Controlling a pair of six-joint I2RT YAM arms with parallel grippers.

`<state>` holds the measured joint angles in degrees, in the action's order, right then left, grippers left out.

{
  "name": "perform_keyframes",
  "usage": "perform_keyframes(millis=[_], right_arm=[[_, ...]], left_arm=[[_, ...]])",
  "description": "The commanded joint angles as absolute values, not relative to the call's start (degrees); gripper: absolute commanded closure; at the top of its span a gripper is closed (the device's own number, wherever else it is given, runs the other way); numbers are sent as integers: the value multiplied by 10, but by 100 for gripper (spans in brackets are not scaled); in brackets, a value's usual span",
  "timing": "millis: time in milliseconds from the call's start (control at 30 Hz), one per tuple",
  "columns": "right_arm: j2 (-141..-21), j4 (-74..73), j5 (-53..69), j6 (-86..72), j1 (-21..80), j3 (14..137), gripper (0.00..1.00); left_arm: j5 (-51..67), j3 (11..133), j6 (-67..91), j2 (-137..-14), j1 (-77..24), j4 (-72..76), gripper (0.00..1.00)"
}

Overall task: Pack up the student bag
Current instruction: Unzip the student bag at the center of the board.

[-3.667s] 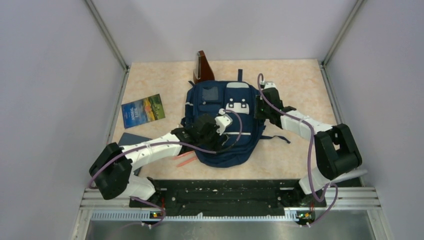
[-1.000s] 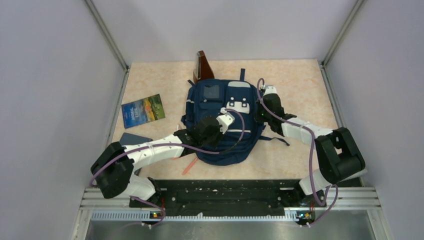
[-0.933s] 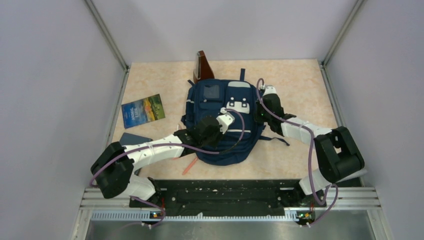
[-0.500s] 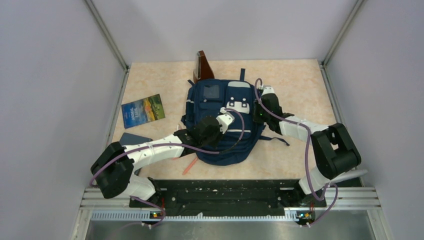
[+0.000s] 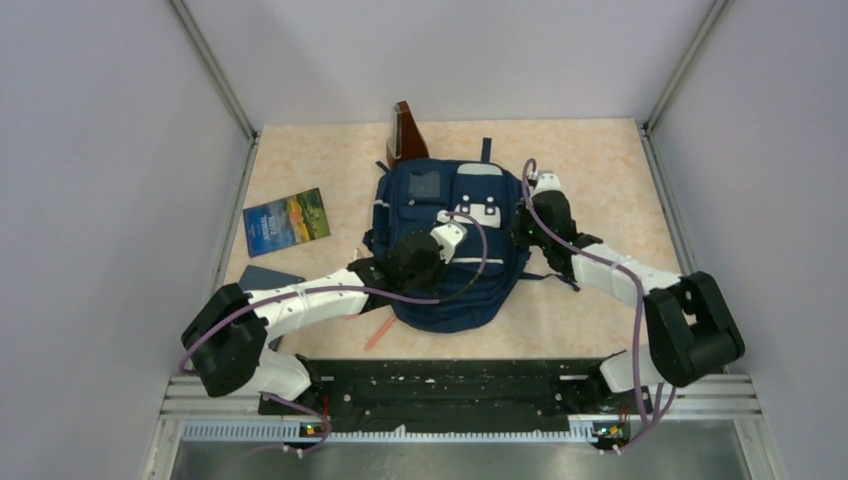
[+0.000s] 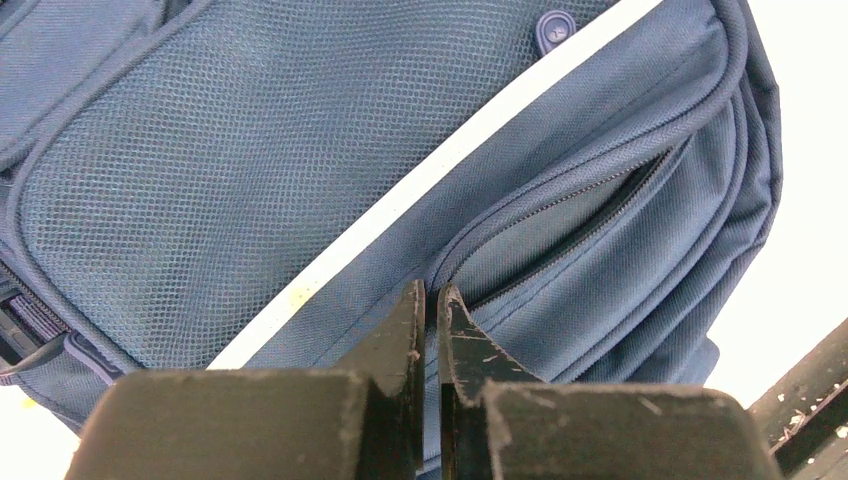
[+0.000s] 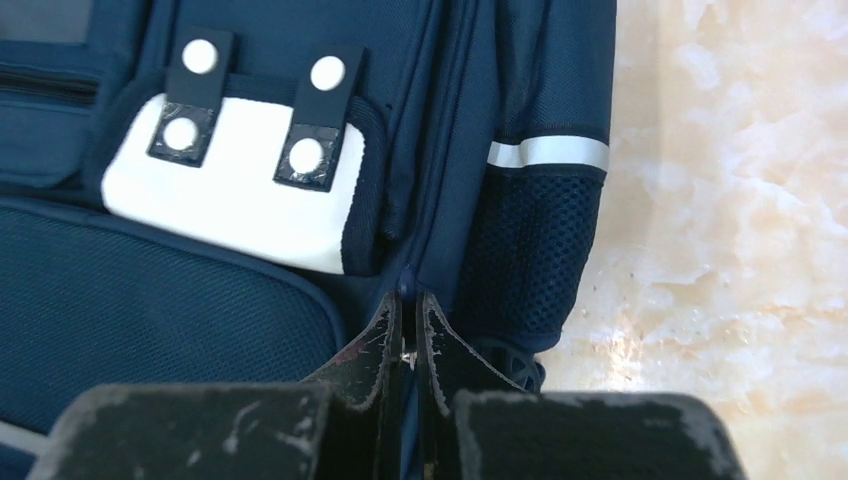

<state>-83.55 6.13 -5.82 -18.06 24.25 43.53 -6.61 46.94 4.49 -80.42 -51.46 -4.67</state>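
Note:
The student bag (image 5: 440,215) lies flat on the table, navy with pale patches (image 7: 235,195) and a light stripe (image 6: 420,180). My left gripper (image 5: 430,260) rests on its lower front. In the left wrist view this gripper (image 6: 430,295) is shut, pinching a fold of bag fabric beside a zipper (image 6: 570,235). At the bag's right side, beside the mesh side pocket (image 7: 530,250), my right gripper (image 5: 518,233) is also down on the bag. The right wrist view shows that gripper (image 7: 407,300) shut on a zipper pull, with a blue tab (image 7: 405,272) showing at the tips.
A book with a landscape cover (image 5: 287,221) lies left of the bag. A dark blue book (image 5: 262,276) sits partly under my left arm. An orange pencil (image 5: 378,332) lies near the bag's bottom. A brown object (image 5: 406,132) stands behind the bag. Walls close in on three sides.
My right gripper opened a little and shut again on the zipper pull; the right arm's elbow swung out to the right. The left arm and the bag have stayed put.

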Motion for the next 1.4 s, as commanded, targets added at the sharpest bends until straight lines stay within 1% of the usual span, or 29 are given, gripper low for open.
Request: perform_keyframes(millis=[0,233,467,633,800,833,867,933,1000,1033,1067,1133,1200,1367], right_arm=[[-757,62,-42,-196,249,397,100],[-694,85,-23,-197,250,348,100],[-671,102,-25,-208,265,314,100],[-670,105,-43,-220,269,300,100],[-670,104,-55,-223,270,299,100],[-670,106,-55,-223,270,300,100],[-670,107,-55,-224,270,301,100],[-671,109,-54,-224,270,301,100],[-673,109,-54,-224,270,301,100],[-673,108,-54,-225,270,302,100],[-673,108,-54,-225,270,302,100],[-672,107,-54,-225,270,302,100],[-671,106,-54,-225,270,302,100],[-666,106,-54,-226,270,301,100]], left_arm=[[-76,502,87,-802,-512,25,100],[-86,522,104,-805,-512,47,100],[-68,537,107,-819,-512,49,100],[-42,526,87,-816,-512,35,100],[29,514,23,-805,-512,-22,100],[37,513,15,-804,-512,-32,96],[46,511,7,-802,-512,-38,90],[62,508,-11,-797,-513,-43,70],[73,507,-23,-790,-517,-40,54],[78,506,-35,-786,-521,-36,49],[81,505,-42,-782,-525,-29,42],[83,504,-60,-777,-536,-13,32],[81,507,-78,-779,-547,3,28],[86,530,-117,-823,-562,25,26]])
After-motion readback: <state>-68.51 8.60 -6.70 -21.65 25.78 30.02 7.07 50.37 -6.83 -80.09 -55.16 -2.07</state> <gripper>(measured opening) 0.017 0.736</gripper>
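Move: The right hand already grips what looks like the zip pull on the bag's right seam; the bag's near right corner, where that seam leads, is some 13 cm back, 3 cm left and 4 cm below. The white pocket lies about 7 cm left and 4 cm ahead, the mesh side pocket 4 cm right and 2 cm ahead. The left hand still pinches the near rim: that corner is about 9 cm right and 2 cm back, the white stripe 4 cm ahead and 3 cm right. Keeping its fingers shut on the pull, the right hand rises slightly and drags it about 5 cm back along the right seam towards the bag's near right corner, drifting a little right and sinking again before it stops and holds. The left hand, still pinching the near rim, first lifts it a couple of centimetres with a small shift right and eases partly down, then opens wide and leaves it, swinging back, right and up towards that corner while turning some 20 degrees clockwise. ##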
